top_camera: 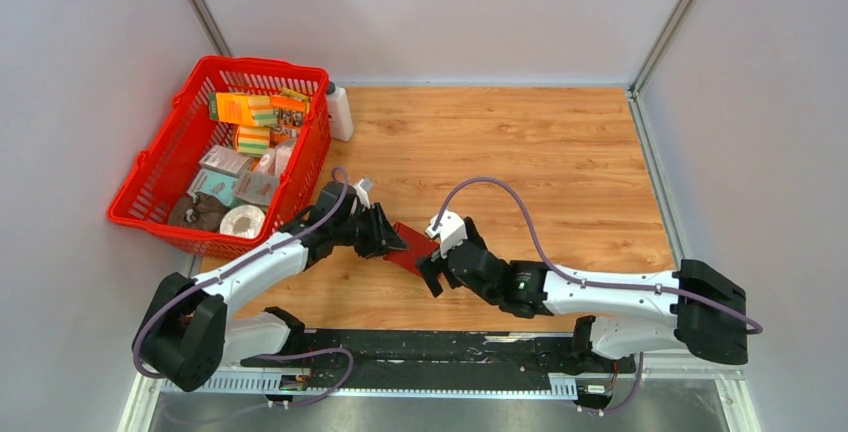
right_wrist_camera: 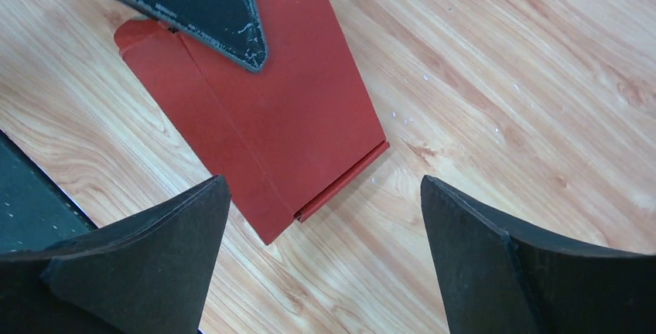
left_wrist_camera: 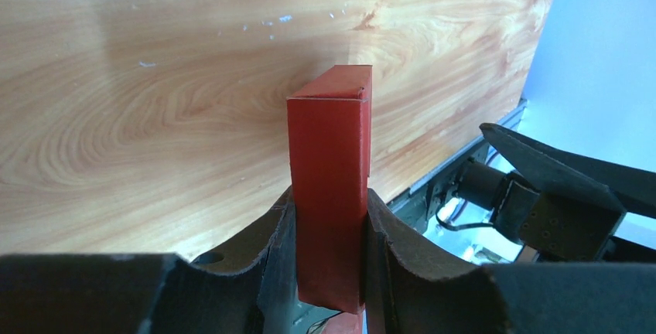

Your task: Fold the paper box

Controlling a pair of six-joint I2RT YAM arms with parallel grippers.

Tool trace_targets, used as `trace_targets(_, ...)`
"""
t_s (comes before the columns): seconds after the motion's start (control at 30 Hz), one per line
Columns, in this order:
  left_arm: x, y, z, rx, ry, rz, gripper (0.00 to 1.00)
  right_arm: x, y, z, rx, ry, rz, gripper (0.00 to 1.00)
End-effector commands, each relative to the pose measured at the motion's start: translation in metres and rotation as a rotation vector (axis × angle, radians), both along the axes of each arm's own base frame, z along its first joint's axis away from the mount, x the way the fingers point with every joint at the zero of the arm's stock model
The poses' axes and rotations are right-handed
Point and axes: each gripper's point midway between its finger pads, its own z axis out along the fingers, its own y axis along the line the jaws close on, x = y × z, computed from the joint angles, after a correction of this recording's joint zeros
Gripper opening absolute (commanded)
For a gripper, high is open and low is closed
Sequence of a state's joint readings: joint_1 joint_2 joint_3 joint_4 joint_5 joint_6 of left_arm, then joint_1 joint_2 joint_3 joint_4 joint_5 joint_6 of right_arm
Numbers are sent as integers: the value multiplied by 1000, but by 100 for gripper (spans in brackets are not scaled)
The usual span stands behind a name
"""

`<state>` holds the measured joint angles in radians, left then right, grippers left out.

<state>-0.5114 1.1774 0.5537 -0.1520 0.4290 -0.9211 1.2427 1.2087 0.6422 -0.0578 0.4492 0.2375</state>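
The paper box [top_camera: 411, 249] is a small dark red cardboard box near the table's front middle. My left gripper [top_camera: 392, 241] is shut on it: in the left wrist view the box [left_wrist_camera: 328, 187] stands clamped between both fingers [left_wrist_camera: 255, 272], its closed end pointing away. My right gripper [top_camera: 432, 270] hovers just right of the box, open. In the right wrist view the box [right_wrist_camera: 271, 117] lies above the wide-spread fingers [right_wrist_camera: 147, 249], with nothing between them. A left fingertip [right_wrist_camera: 209, 9] presses on the box's upper part there.
A red mesh basket [top_camera: 160, 177] with several printed packages stands at the back left. A white bottle [top_camera: 339, 112] stands beside its right rim. Grey walls enclose the wooden table [top_camera: 540, 162]; a metal rail [top_camera: 430, 347] runs along the near edge.
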Motion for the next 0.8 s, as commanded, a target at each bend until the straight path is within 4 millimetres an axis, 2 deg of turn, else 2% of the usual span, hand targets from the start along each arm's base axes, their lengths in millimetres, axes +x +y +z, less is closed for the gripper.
trace_targets(0.0, -10, -3, 15, -43, 58, -51, 9, 1, 21, 14, -55, -119, 52, 97)
trace_targets(0.13, -16, -4, 20, -84, 112, -37, 9, -16, 45, 3, -185, -214, 106, 96)
trace_targets(0.17, -17, -4, 20, -94, 129, -31, 9, -13, 45, 5, -220, -260, 73, 96)
trace_targets(0.2, -19, -5, 21, -102, 140, -39, 9, -15, 52, -3, -251, -291, 68, 96)
trace_targets(0.23, -19, -4, 22, -103, 149, -36, 10, -20, 64, 2, -235, -315, 65, 96)
trace_targets(0.27, -21, -3, 22, -101, 163, -35, 9, -16, 63, 3, -279, -359, 37, 96)
trace_targets(0.3, -23, -3, 23, -108, 174, -42, 10, -15, 63, -7, -326, -378, 22, 95)
trace_targets(0.33, -23, -1, 22, -108, 185, -38, 9, -16, 68, -3, -329, -397, 9, 95)
trace_targets(0.4, -26, 0, 24, -112, 201, -40, 9, -13, 67, -6, -365, -438, -25, 95)
trace_targets(0.5, -30, 2, 26, -120, 221, -35, 10, -4, 59, 1, -378, -484, -128, 93)
trace_targets(0.7, -33, 2, 36, -162, 232, -25, 10, 0, 45, 10, -348, -517, -187, 77)
trace_targets(0.77, -35, 1, 37, -172, 240, -23, 10, 0, 44, 18, -297, -511, -195, 69)
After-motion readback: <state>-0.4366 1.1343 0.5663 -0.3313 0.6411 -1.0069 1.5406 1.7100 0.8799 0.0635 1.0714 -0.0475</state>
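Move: The red box, already pinched in the left gripper, has its middle about 3 cm to the right of that hand and 2 cm below it, with the right gripper about 9 cm to the right and 3 cm back. From the right hand, the box's middle lies some 7 cm to the left, 2 cm ahead and 3 cm lower. The red basket's middle stands roughly 32 cm left of the left hand and 17 cm farther out. Swing the open right gripper left about 6 cm, dipping back and down some 3 cm, then ease forward and up so its fingers come either side of the box's free end. Tip and roll its wrist nearly 40 degrees so the fingers point flatter and more forward, and begin closing. Meanwhile draw the left gripper back about 3.5 cm, rising slightly at the end, keeping its pinch and tilting some 15 degrees. ##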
